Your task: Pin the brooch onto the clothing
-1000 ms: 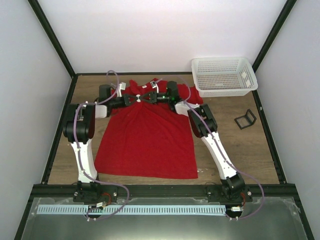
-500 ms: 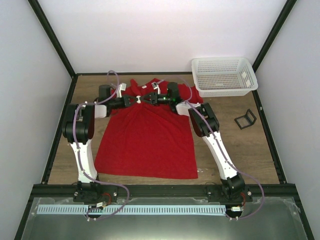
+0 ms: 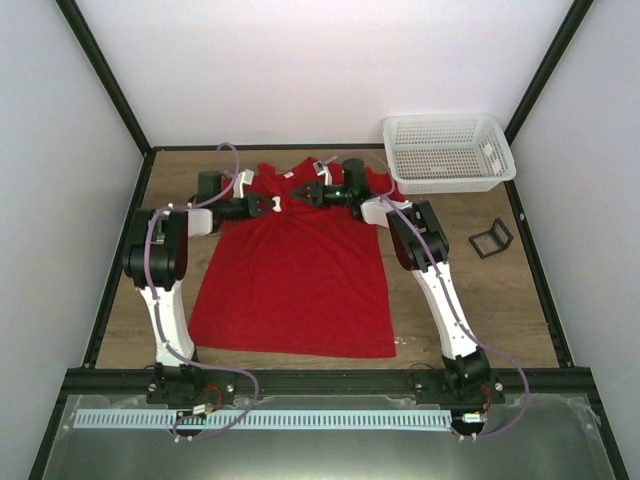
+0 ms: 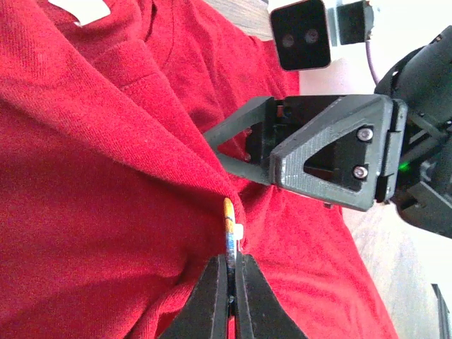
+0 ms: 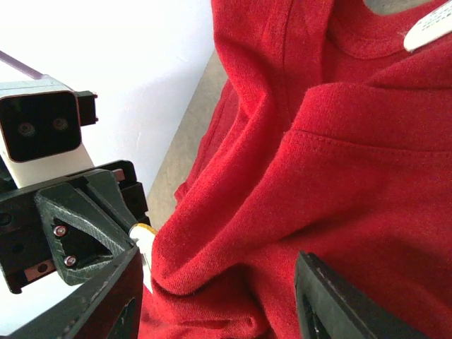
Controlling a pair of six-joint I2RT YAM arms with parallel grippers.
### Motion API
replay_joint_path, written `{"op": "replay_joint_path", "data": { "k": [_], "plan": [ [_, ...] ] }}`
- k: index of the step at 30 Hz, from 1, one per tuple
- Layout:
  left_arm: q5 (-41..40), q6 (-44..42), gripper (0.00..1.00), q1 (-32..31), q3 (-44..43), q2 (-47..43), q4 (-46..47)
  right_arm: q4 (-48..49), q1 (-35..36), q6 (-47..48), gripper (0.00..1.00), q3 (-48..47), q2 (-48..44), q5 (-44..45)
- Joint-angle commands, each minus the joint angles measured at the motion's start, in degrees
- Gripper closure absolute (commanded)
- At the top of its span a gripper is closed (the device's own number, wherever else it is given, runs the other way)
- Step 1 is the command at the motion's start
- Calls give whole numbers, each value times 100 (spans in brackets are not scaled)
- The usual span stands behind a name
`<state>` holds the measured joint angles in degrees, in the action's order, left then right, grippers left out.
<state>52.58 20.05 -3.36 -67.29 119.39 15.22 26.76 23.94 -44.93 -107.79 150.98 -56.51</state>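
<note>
The red T-shirt (image 3: 295, 290) lies flat on the table, neck at the far end. My left gripper (image 4: 231, 258) is shut on the brooch (image 4: 228, 222), which is held edge-on against a raised fold of the shirt (image 4: 106, 176) near the collar. My right gripper (image 5: 215, 261) is open, its jaws wide apart on either side of that red fold (image 5: 282, 212). It faces the left gripper at close range. The brooch's pale edge (image 5: 143, 236) shows beside the fold. In the top view the left gripper (image 3: 274, 205) and the right gripper (image 3: 303, 196) are over the shirt's chest.
A white mesh basket (image 3: 448, 150) stands at the far right. A black wire-frame stand (image 3: 491, 238) sits to the right of the shirt. The white neck label (image 5: 431, 28) lies at the collar. Dark frame rails line the table's sides.
The right gripper has drawn back from the left gripper, up and to the right, leaving a small gap. The left gripper has stayed put with the brooch.
</note>
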Motion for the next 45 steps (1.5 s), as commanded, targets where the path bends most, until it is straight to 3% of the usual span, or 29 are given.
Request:
{"op": "replay_joint_path", "data": {
  "k": [1, 6, 9, 13, 18, 20, 21, 25, 29, 32, 41, 45],
  "plan": [
    [-468, -592, 100, -45, -113, -415, -482, -855, -21, 881, 45, -68, -527, 153],
    [-2343, -1623, 100, -512, -219, -926, -1423, -2806, -63, 2361, 41, -431, -903, 1080],
    [-3821, -2183, 97, -975, -428, -1048, -1919, -3208, -190, 2721, 40, -155, -1337, 1458],
    [-5146, -2680, 90, -1688, -621, -1100, -2422, -3369, -439, 2855, 39, 502, -1923, 1568],
    [-5552, -2691, 80, -2434, -693, -1134, -3092, -3461, -679, 2985, 39, 1482, -2961, 1616],
    [-5246, -2286, 66, -2430, -388, -1501, -3042, -3423, -735, 3089, 38, 1930, -3445, 1734],
    [-5080, -2158, 51, -2406, -209, -1754, -2968, -3467, -735, 3171, 38, 2112, -3649, 1782],
    [-4462, -1427, 39, -1969, 225, -2685, -3037, -3635, -732, 3396, 37, 2661, -4066, 2026],
    [-2770, 206, 38, -611, 777, -3052, -2405, -3746, -669, 3488, 37, 2763, -3820, 2471],
    [-2487, 646, 36, -12, 754, -2759, -2126, -4029, -530, 3721, 37, 2348, -3478, 2984],
    [-1997, 1055, 39, 261, -956, -442, -2229, -5114, -365, 4218, 36, -45, -1852, 3384],
    [-2053, 1319, 35, 342, -1150, 34, -2089, -5516, -269, 4424, 15, -947, -1179, 3348]
  ]
}}
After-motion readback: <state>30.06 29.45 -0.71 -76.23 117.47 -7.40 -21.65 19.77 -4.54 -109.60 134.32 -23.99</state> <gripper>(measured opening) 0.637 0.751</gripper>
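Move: The left fingers still hold the brooch at their tips, about 1 cm to the right of the left hand point, against the raised fold of the clothing. From the same hand, the white collar label lies some 8 cm ahead, 4 cm to the right and 5 cm lower. The open right hand has the brooch about 5 cm to its left and 2 cm back, at roughly its own height. Left lets go of the brooch, swings back-right, then arcs up-left and down; right retreats about 12 cm right. ##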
